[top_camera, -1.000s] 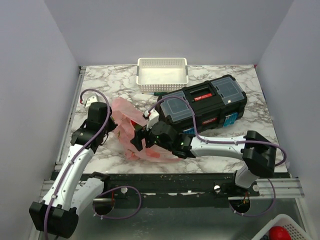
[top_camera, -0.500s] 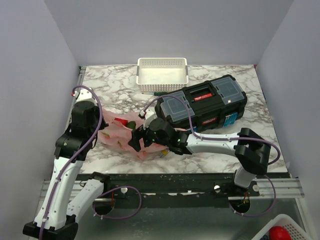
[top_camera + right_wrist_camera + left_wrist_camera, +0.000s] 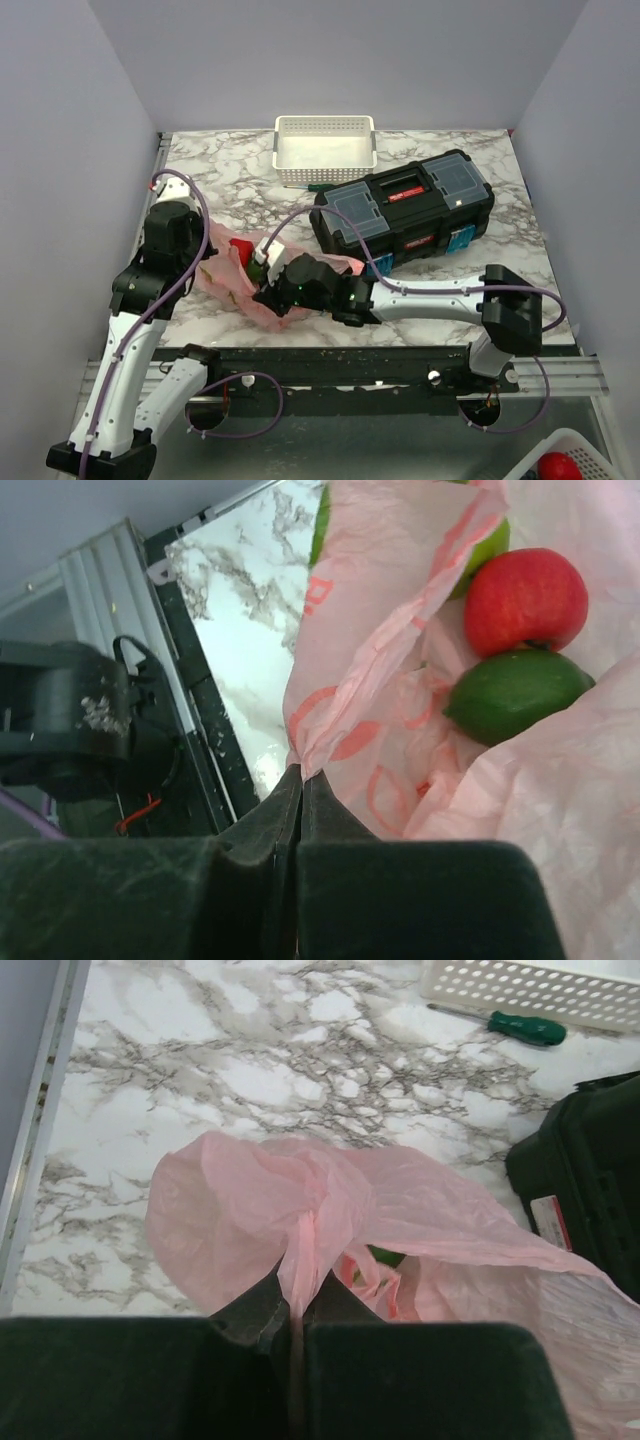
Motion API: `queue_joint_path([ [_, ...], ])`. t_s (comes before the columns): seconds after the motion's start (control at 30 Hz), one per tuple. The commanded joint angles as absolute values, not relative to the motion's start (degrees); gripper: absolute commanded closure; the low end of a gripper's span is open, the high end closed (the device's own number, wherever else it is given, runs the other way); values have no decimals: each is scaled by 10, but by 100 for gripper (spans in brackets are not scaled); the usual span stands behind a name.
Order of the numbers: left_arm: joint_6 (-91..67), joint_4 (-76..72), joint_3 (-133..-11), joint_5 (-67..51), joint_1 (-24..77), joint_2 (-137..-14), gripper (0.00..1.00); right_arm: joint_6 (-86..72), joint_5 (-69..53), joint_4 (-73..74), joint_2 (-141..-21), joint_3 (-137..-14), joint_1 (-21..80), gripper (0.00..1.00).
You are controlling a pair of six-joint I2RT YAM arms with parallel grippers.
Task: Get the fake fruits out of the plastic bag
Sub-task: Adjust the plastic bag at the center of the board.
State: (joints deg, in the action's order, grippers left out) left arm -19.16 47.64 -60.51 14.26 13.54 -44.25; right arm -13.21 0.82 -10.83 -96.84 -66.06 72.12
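Observation:
The pink plastic bag (image 3: 232,280) lies crumpled at the table's near left, held between both arms. My left gripper (image 3: 297,1295) is shut on a bunched fold of the bag (image 3: 250,1210) at its left side. On the bag's near edge (image 3: 390,650) my right gripper (image 3: 302,778) is also shut. Inside the bag, the right wrist view shows a red apple (image 3: 525,600), a darker green fruit (image 3: 515,693) and a bright green apple (image 3: 490,542). From above only the red apple (image 3: 240,247) shows clearly. A sliver of green fruit (image 3: 385,1256) peeks out in the left wrist view.
A black toolbox (image 3: 405,208) stands right of the bag, close to my right arm. Behind it are a white perforated basket (image 3: 325,143) and a green-handled screwdriver (image 3: 527,1028). The table's near edge and rail (image 3: 200,710) run just beside the right gripper.
My right gripper, open half a second ago, has moved left and shut on the bag's near edge. The left gripper closed on the bag earlier and has lifted. The bag's mouth has spread.

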Motion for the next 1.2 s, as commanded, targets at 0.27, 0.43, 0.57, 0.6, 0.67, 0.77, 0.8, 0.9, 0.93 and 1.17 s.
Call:
queue_joint_path([
  [0.27,-178,364,-750,-256,132,-541,100,25,330,-18,-886,-659,740,99],
  [0.43,-163,381,-796,-238,132,-561,100,69,343,48,-865,-706,740,99],
  [0.57,-139,390,-753,-194,131,-538,100,63,309,81,-876,-731,759,99],
  [0.6,-129,397,-736,-179,132,-531,100,55,294,76,-883,-727,768,99],
  [0.67,-118,412,-697,-131,132,-518,100,28,234,58,-900,-715,780,99],
  [0.77,-143,445,-638,-9,132,-500,89,-29,151,8,-944,-686,792,99],
  [0.8,-154,463,-624,33,131,-496,76,-49,127,-17,-965,-677,793,99],
  [0.9,-197,523,-607,122,127,-472,55,-113,47,-93,-1001,-643,794,98],
  [0.93,-197,530,-606,126,127,-455,50,-125,28,-136,-1001,-625,794,93],
  [1.17,-214,542,-671,83,127,-347,24,-204,-70,-237,-989,-587,786,58],
])
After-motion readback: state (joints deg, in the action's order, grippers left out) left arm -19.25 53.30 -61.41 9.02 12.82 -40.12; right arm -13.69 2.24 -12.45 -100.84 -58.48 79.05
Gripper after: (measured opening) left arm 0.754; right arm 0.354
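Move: Both closed grippers already pinch the pink bag's edges. The apple in its belly lies about 11 cm ahead and 6 cm left of the right hand, some 12 below; the lime is some 7 ahead and 4 left, at that same depth. From the left hand, the apple is roughly 2 cm ahead, 7 right and 20 below. The black toolbox's middle stands about 20 ahead and 30 right of the right hand. Up and to the right in a quick shake, the left hand swings about 11 cm each way, turning some 30 degrees clockwise, then swings back down and opens wide around the bag's edge. With its grip shut, the right hand sweeps forward, right and up, then plunges back and down towards the board's near edge, ending about 9 cm lower and 6 cm farther back, its fingers parting partway. ##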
